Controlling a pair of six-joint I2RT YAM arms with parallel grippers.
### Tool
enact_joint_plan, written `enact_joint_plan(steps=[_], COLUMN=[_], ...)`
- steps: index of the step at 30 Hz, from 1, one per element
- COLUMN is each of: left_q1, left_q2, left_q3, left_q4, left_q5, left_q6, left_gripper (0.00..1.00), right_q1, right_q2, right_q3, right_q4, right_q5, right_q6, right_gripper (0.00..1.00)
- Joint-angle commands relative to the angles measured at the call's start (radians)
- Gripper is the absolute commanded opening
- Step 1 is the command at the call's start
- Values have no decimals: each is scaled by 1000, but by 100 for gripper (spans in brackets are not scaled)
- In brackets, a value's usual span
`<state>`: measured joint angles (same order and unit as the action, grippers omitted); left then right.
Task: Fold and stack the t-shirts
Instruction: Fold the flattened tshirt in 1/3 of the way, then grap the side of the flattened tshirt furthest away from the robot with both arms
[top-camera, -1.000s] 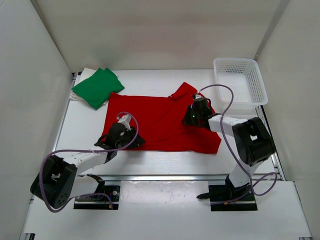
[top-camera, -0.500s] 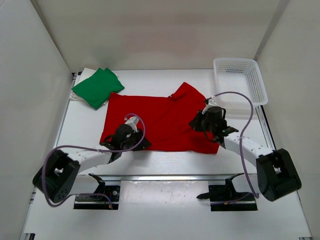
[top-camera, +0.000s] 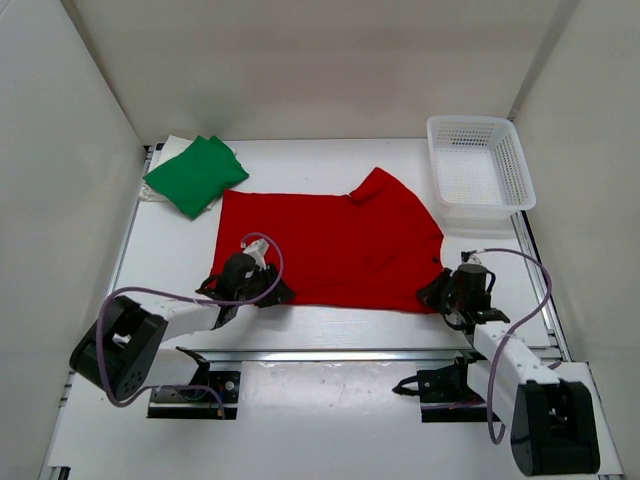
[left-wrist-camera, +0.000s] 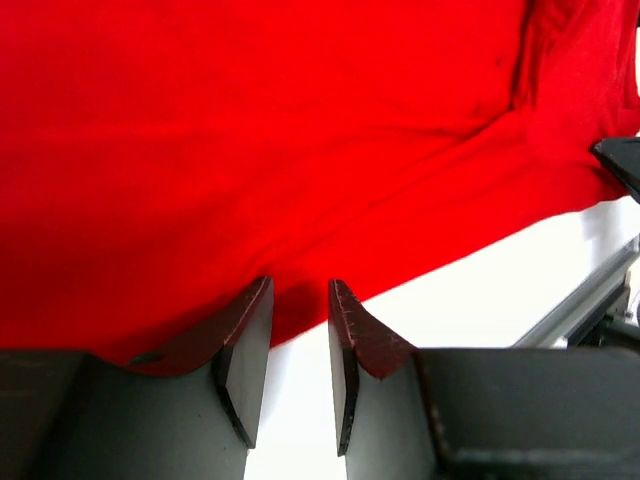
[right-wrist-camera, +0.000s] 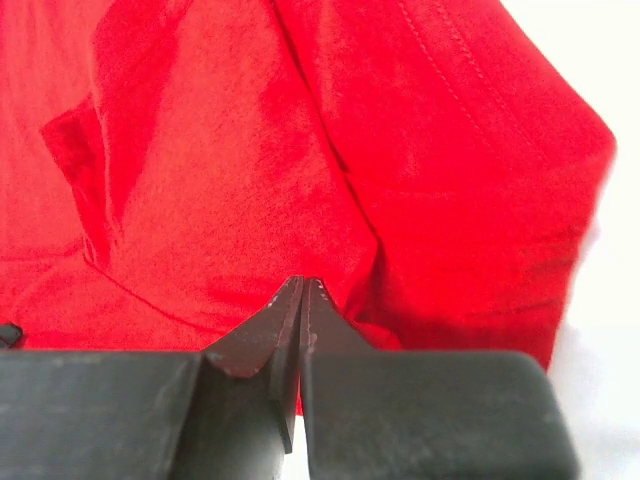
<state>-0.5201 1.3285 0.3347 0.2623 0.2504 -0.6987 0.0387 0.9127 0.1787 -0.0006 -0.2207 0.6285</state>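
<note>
The red t-shirt (top-camera: 330, 245) lies spread flat across the middle of the table, and it fills both wrist views (left-wrist-camera: 300, 130) (right-wrist-camera: 250, 160). My left gripper (top-camera: 268, 292) (left-wrist-camera: 298, 300) sits low at its near-left hem. Its jaws are open with a narrow gap, the hem lying just beyond the tips. My right gripper (top-camera: 440, 293) (right-wrist-camera: 303, 285) is at the shirt's near-right corner, shut, with creases in the cloth running to its tips. The green t-shirt (top-camera: 195, 175) lies folded at the back left. A strip of pale cloth (top-camera: 152, 193) shows under it.
A white mesh basket (top-camera: 478, 170) stands at the back right, close to the red shirt's sleeve. White walls close in the table on three sides. A metal rail (top-camera: 340, 353) runs along the near edge, in front of both arm bases.
My right arm swung from the bunched right sleeve out to the near-right corner, and the shirt's right side now lies spread flat. My left gripper stayed at the near-left hem.
</note>
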Motion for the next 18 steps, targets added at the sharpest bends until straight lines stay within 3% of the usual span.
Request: enact_joint_plan(steps=[1, 3, 8, 13, 18], left_q1=[-23, -73, -97, -8, 165], left_q2=[-78, -112, -256, -328, -241], left_q3=[-78, -118, -160, -28, 115], left_q4=[-40, -28, -70, -184, -212], left_q5=[-8, -23, -36, -43, -1], left_q6=[-14, -56, -134, -53, 21], left_gripper=[39, 39, 41, 43, 42], right_q1=[36, 43, 147, 274, 406], right_q2=[-95, -141, -199, 1, 340], right_q3=[-22, -15, 54, 223, 372], right_q4=[-185, -274, -230, -113, 72], right_q5=[58, 66, 73, 101, 96], right_q6=[31, 30, 54, -39, -84], right_gripper=[0, 0, 0, 0, 0])
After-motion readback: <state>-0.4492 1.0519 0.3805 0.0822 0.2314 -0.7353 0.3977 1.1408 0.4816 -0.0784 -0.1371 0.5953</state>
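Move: Both of my hands are down at cloth height on the near part of the red t-shirt, its front edge only about 3 cm behind each. From my left hand the shirt's middle lies some 11 cm ahead and 11 cm to the right, with the green t-shirt about 32 cm ahead and 27 cm left. From my right hand the middle is roughly 12 cm ahead and 24 cm left; the white basket stands about 35 cm ahead and 18 cm right. With fingertips on the red cloth I drag its near part back towards me, my left hand about 5 cm, my right some 3 cm while edging left. Then both come off: my left rises 6 cm and swings forward over the shirt, half open and tipping up slightly; my right, still shut, lifts while sweeping left and forward over it, turning counter-clockwise. ##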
